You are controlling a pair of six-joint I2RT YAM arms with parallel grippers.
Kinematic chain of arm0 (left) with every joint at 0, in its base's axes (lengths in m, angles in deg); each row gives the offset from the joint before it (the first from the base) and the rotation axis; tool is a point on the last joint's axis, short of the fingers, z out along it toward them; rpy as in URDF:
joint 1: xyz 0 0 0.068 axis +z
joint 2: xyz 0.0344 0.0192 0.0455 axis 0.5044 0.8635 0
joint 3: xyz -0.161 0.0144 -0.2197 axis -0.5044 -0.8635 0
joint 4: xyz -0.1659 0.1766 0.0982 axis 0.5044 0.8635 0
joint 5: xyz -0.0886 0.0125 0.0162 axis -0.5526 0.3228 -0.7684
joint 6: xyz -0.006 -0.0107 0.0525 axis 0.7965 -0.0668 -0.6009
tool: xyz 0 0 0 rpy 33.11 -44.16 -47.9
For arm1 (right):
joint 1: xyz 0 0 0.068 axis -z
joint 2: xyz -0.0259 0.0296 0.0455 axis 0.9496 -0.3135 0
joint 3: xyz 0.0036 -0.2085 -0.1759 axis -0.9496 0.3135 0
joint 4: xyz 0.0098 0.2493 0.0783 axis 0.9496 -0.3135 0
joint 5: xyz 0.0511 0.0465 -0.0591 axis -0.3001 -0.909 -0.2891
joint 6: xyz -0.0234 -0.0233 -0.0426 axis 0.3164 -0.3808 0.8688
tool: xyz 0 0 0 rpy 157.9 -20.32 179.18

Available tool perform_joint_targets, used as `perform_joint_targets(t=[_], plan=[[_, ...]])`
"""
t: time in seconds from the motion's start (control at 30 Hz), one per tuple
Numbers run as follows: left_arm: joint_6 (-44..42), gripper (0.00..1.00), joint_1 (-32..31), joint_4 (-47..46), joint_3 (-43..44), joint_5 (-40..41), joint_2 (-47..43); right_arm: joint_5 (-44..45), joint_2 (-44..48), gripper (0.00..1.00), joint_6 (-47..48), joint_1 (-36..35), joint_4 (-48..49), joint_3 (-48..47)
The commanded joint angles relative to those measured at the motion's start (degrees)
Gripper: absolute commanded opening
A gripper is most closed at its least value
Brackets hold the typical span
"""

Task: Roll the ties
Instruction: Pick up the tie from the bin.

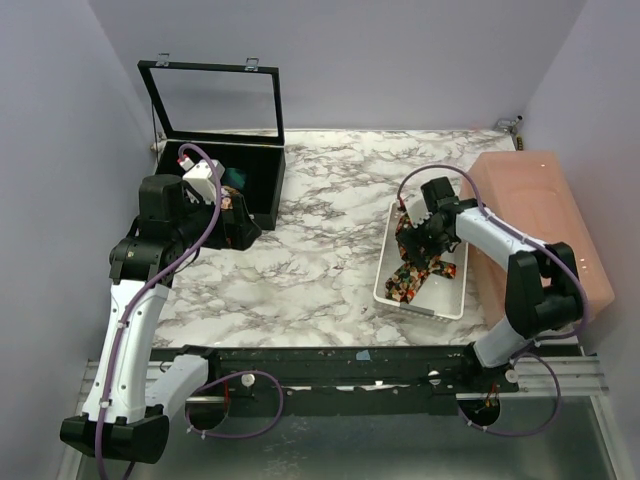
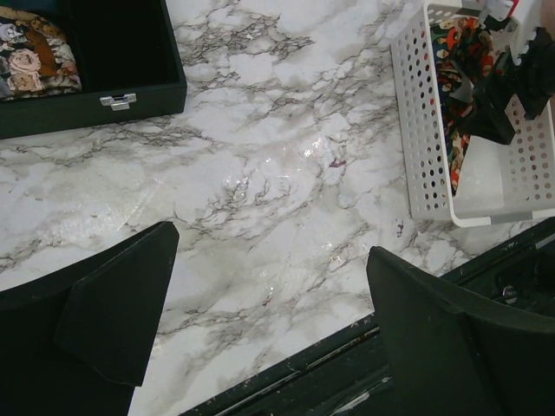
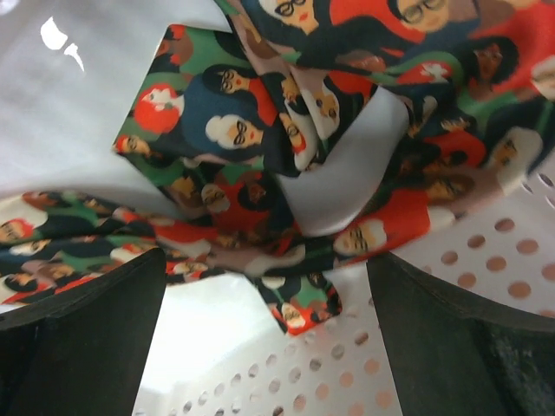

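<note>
A tie point(image 1: 412, 272), dark fabric printed with red, green and cream faces, lies tangled in a white perforated basket point(image 1: 384, 292). My right gripper point(image 1: 425, 240) is lowered into the basket, open, just over the tie. In the right wrist view a pointed end of the tie point(image 3: 299, 303) lies between the fingers point(image 3: 87, 338), untouched, above the basket wall point(image 3: 347, 381). My left gripper point(image 1: 238, 226) hangs open over bare marble beside the black box point(image 1: 262, 185). A rolled printed tie point(image 2: 35, 56) sits inside that box. A teal piece point(image 1: 237, 178) also shows there.
The black box's glass lid point(image 1: 215, 95) stands upright at the back left. A pink bin point(image 1: 540, 220) lies against the right wall, next to the basket. The dark base rail point(image 2: 347, 364) runs along the table's near edge. Marble tabletop point(image 1: 320, 230) separates box and basket.
</note>
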Motion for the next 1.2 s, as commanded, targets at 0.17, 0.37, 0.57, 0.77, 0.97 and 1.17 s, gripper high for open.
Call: perform_joint_targets(t=[0.17,0.37,0.57,0.77,0.97,1.17], plan=[[0.06,0.98,0.22,-1.0,0.55,1.87,-0.66,-1.31,-8.79,0.86,3.02,0.04,5.69,-2.02],[0.22,0.99,0.26,-1.26,0.64,1.62,-0.05,-2.51,-13.11,0.32,5.01,0.05,7.2,-3.79],[-0.13,0.98,0.26,-1.0,1.33,1.73,0.44,-7.74,-7.14,0.01,4.81,0.05,0.65,-8.42],[0.01,0.98,0.26,-1.26,1.34,1.15,0.65,-16.16,5.87,0.01,6.31,0.04,-7.52,-11.33],[0.11,0.99,0.26,-1.52,1.52,0.47,1.23,-29.98,15.91,0.01,13.66,0.05,-22.39,-16.65],[1.21,0.99,0.26,-1.79,1.78,-0.68,2.46,-43.96,25.96,0.01,28.23,-0.59,-37.44,-14.13]])
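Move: The tie lies crumpled on the bin's floor almost under the open right hand, its middle about 3 cm below, some 2 cm ahead and 2 cm to the left. The bin surrounds these fingers, its middle roughly 4 cm back and 1 cm to their left; the pink box stands about 27 cm to their right and 2 cm ahead. From the left hand the tie is some 44 cm to the right, 7 cm ahead and 26 cm lower. The tie's bunched middle is pinched as the right hand sinks about 3 cm and slides a little forward along it, the wide-open fingers closing fully. Keeping that grip, the hand pulls up some 20 cm out of the bin, drawing back and to the left while it turns counter-clockwise and its fingertips swing leftward. ##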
